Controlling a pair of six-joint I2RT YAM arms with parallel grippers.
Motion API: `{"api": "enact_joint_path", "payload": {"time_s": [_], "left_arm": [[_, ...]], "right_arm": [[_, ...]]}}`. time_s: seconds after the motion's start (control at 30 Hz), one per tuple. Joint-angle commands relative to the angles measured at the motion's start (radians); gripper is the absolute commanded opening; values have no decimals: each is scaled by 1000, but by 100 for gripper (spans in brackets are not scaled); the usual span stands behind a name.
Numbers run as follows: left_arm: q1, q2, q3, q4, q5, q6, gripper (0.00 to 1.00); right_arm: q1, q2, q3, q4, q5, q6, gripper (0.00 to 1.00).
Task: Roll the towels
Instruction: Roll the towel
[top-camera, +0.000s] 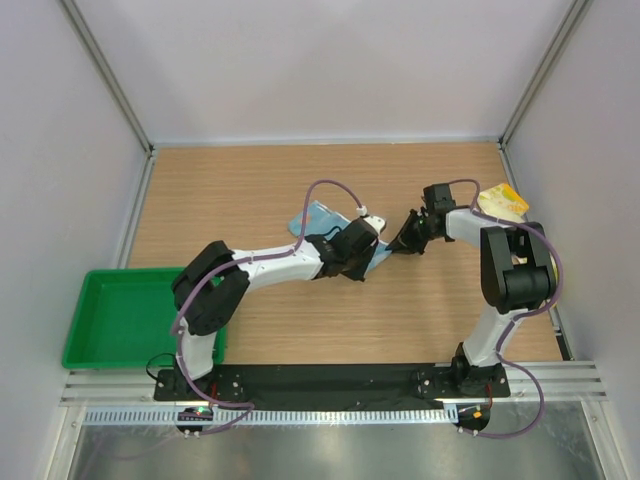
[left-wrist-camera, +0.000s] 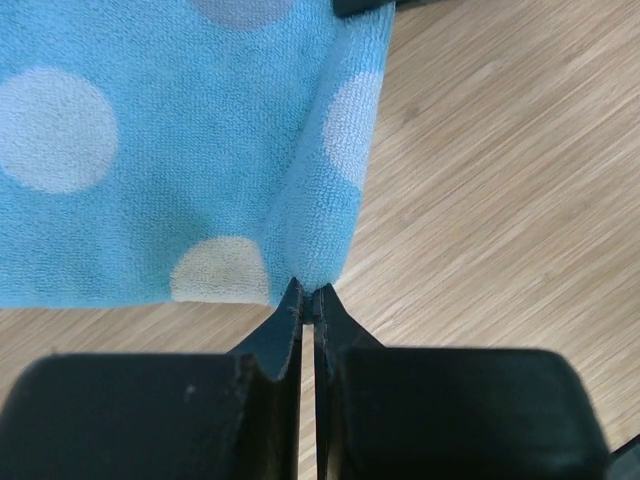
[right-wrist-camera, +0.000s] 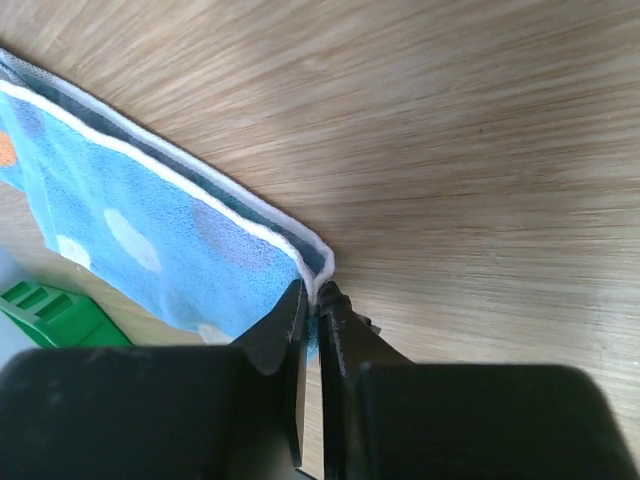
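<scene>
The light blue polka-dot towel (top-camera: 318, 218) lies mid-table, mostly hidden under my arms in the top view. My left gripper (top-camera: 376, 257) is shut, its tips (left-wrist-camera: 308, 292) pinching a raised fold at the edge of that towel (left-wrist-camera: 150, 150). My right gripper (top-camera: 393, 248) comes in from the right and is shut on the white-trimmed corner of the same towel (right-wrist-camera: 150, 230), with cloth caught between its tips (right-wrist-camera: 318, 298). The two grippers almost meet at the towel's near right end. The yellow-cream towel (top-camera: 503, 203) sits at the far right by the wall, untouched.
A green plastic tray (top-camera: 120, 315) stands at the near left beside the left arm's base, and its corner (right-wrist-camera: 60, 315) shows in the right wrist view. Grey walls with metal posts close in the wooden table (top-camera: 250, 180) on three sides.
</scene>
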Motion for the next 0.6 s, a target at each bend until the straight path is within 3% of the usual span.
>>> {"api": "enact_joint_path", "payload": {"time_s": [0.0,0.03,0.07,0.1,0.17,0.2,0.3,0.57], "left_arm": [[5,-57,-23,23,26,-21,0],[8,-62,-26,26,33,-29,0],[10,-70,-31,26,39,-36,0],[11,-73,-37,27,51,-44,0],[17,-85,-43,24,69,-76,0],[17,-87,-42,21,86,-89,0],[17,-100,-33,0,109,-150,0],[45,-110,-16,-9,241,-288,0]], "right_arm": [[-1,-15,63,-29,56,-24,10],[-2,-15,79,-39,66,-29,12],[-2,-16,89,-52,75,-38,20],[-2,-29,98,-78,104,-43,51],[-2,-48,127,-121,146,-55,71],[-2,-70,144,-135,187,-61,75],[-4,-110,171,-184,243,-79,80],[-8,-259,199,-230,292,-96,80]]}}
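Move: The right fingers hold the towel's far right corner. From them, the near right corner lies some 8 cm back, 7 cm left and slightly higher, and the towel's left end about 6 cm ahead and 21 cm left. The left fingers hold that near right corner; from them the far right corner is roughly 8 cm ahead, 7 cm right and 3 cm lower, the left end some 14 cm ahead and 14 cm left. Right fingers open off the far corner, rising some 9 cm rightwards; left, still pinching, eases back and up. ##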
